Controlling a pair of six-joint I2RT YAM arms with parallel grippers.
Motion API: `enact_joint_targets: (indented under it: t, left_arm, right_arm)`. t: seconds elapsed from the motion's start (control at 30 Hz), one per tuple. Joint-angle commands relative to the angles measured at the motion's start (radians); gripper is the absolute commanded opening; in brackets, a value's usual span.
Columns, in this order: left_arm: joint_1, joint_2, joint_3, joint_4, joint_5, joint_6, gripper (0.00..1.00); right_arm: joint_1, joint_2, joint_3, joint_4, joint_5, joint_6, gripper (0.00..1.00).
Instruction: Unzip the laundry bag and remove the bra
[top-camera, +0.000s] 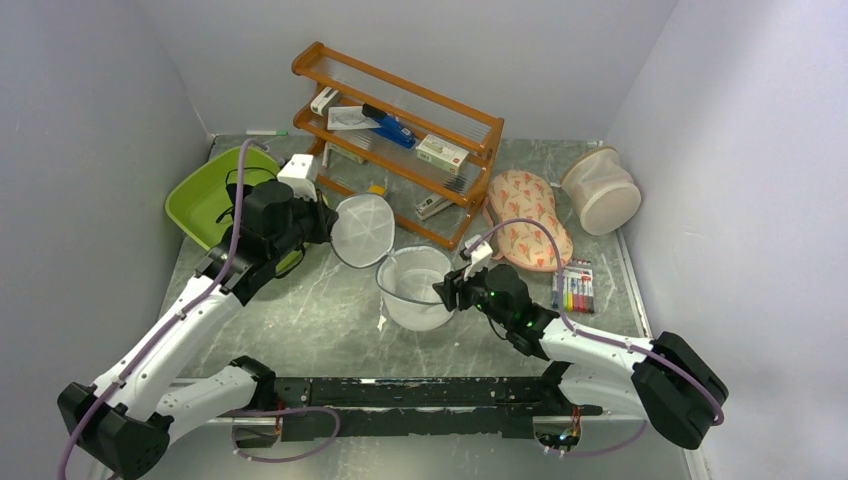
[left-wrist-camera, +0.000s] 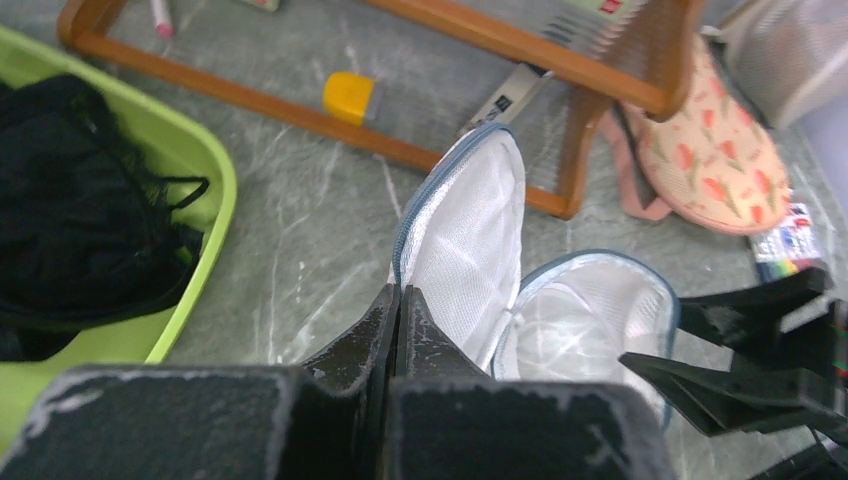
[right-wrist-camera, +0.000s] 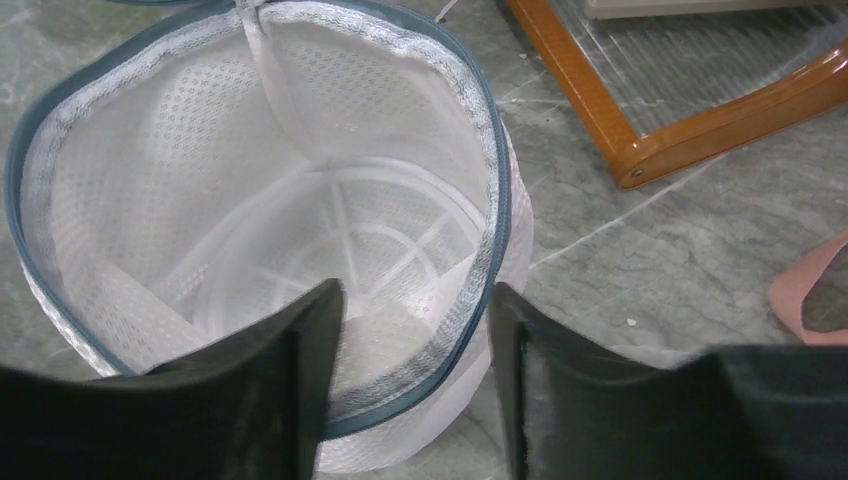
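Observation:
The white mesh laundry bag (top-camera: 415, 290) stands unzipped mid-table, and its inside (right-wrist-camera: 260, 200) holds nothing. Its round lid (left-wrist-camera: 470, 220) is lifted to the left, still joined to the bag. My left gripper (left-wrist-camera: 400, 292) is shut on the lid's blue zip edge, beside the green tray (top-camera: 195, 205). The black bra (left-wrist-camera: 70, 220) lies in that tray (left-wrist-camera: 215, 170); the left arm hides most of it from above. My right gripper (right-wrist-camera: 410, 290) is open, one finger inside and one outside the bag's near rim, at the bag's right side (top-camera: 450, 290).
A wooden rack (top-camera: 400, 130) with small boxes stands behind the bag. An orange-patterned pouch (top-camera: 525, 215), a beige mesh cylinder (top-camera: 600, 190) and a pack of markers (top-camera: 577, 290) lie to the right. A yellow block (left-wrist-camera: 350, 97) sits under the rack.

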Motion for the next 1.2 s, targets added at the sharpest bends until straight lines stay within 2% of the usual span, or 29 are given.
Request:
enact_joint_targets:
  t: [0.0, 0.1, 0.17, 0.33, 0.47, 0.6, 0.87, 0.97, 1.07, 1.17]
  left_arm:
    - [-0.011, -0.01, 0.061, -0.026, 0.148, 0.08, 0.07]
    - [-0.021, 0.002, 0.106, -0.05, 0.175, 0.131, 0.07]
    - [-0.03, 0.009, 0.135, -0.07, 0.176, 0.167, 0.07]
    - [-0.059, 0.032, 0.188, -0.114, 0.137, 0.23, 0.07]
    - [-0.11, 0.064, 0.222, -0.148, 0.084, 0.261, 0.07]
    - [-0.221, 0.105, 0.274, -0.183, -0.045, 0.268, 0.07]
    - [-0.521, 0.23, 0.33, -0.256, -0.447, 0.269, 0.07]
    - [-0.606, 0.279, 0.35, -0.291, -0.554, 0.261, 0.07]
    - [-0.673, 0.327, 0.366, -0.314, -0.624, 0.254, 0.07]
    - [-0.72, 0.378, 0.365, -0.31, -0.606, 0.248, 0.07]
  right_arm:
    - [0.005, -0.031, 0.006, 0.032, 0.002, 0.0, 0.61]
    - [0.006, -0.088, -0.021, 0.036, 0.024, 0.004, 0.77]
    - [0.005, -0.135, -0.036, 0.028, 0.051, 0.007, 0.83]
    - [0.005, -0.258, -0.077, 0.013, 0.124, 0.009, 0.91]
    - [0.004, -0.316, -0.093, -0.008, 0.183, 0.016, 0.92]
    - [0.004, -0.342, -0.096, -0.03, 0.252, 0.033, 0.92]
    - [0.003, -0.439, -0.124, -0.07, 0.387, 0.07, 0.91]
    - [0.003, -0.485, -0.14, -0.082, 0.43, 0.081, 0.9]
    - [0.002, -0.504, -0.146, -0.087, 0.447, 0.085, 0.9]
    - [0.0, -0.499, -0.141, -0.095, 0.458, 0.089, 0.89]
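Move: The left hand holds the lifted lid's edge; the laundry bag's body lies about 17 cm to its right, 5 cm back and 19 below. The green basin is some 17 cm left and 7 ahead of this hand, the yellow block roughly 9 cm right and 13 ahead. The right hand straddles the bag's rim, with the bag's middle 5 cm left, 2 ahead and 4 below; the flowered pouch is 18 cm right, 15 ahead. Left swings the lid about 12 cm right and back towards the bag; right opens wider, retreating rightward, upward. ##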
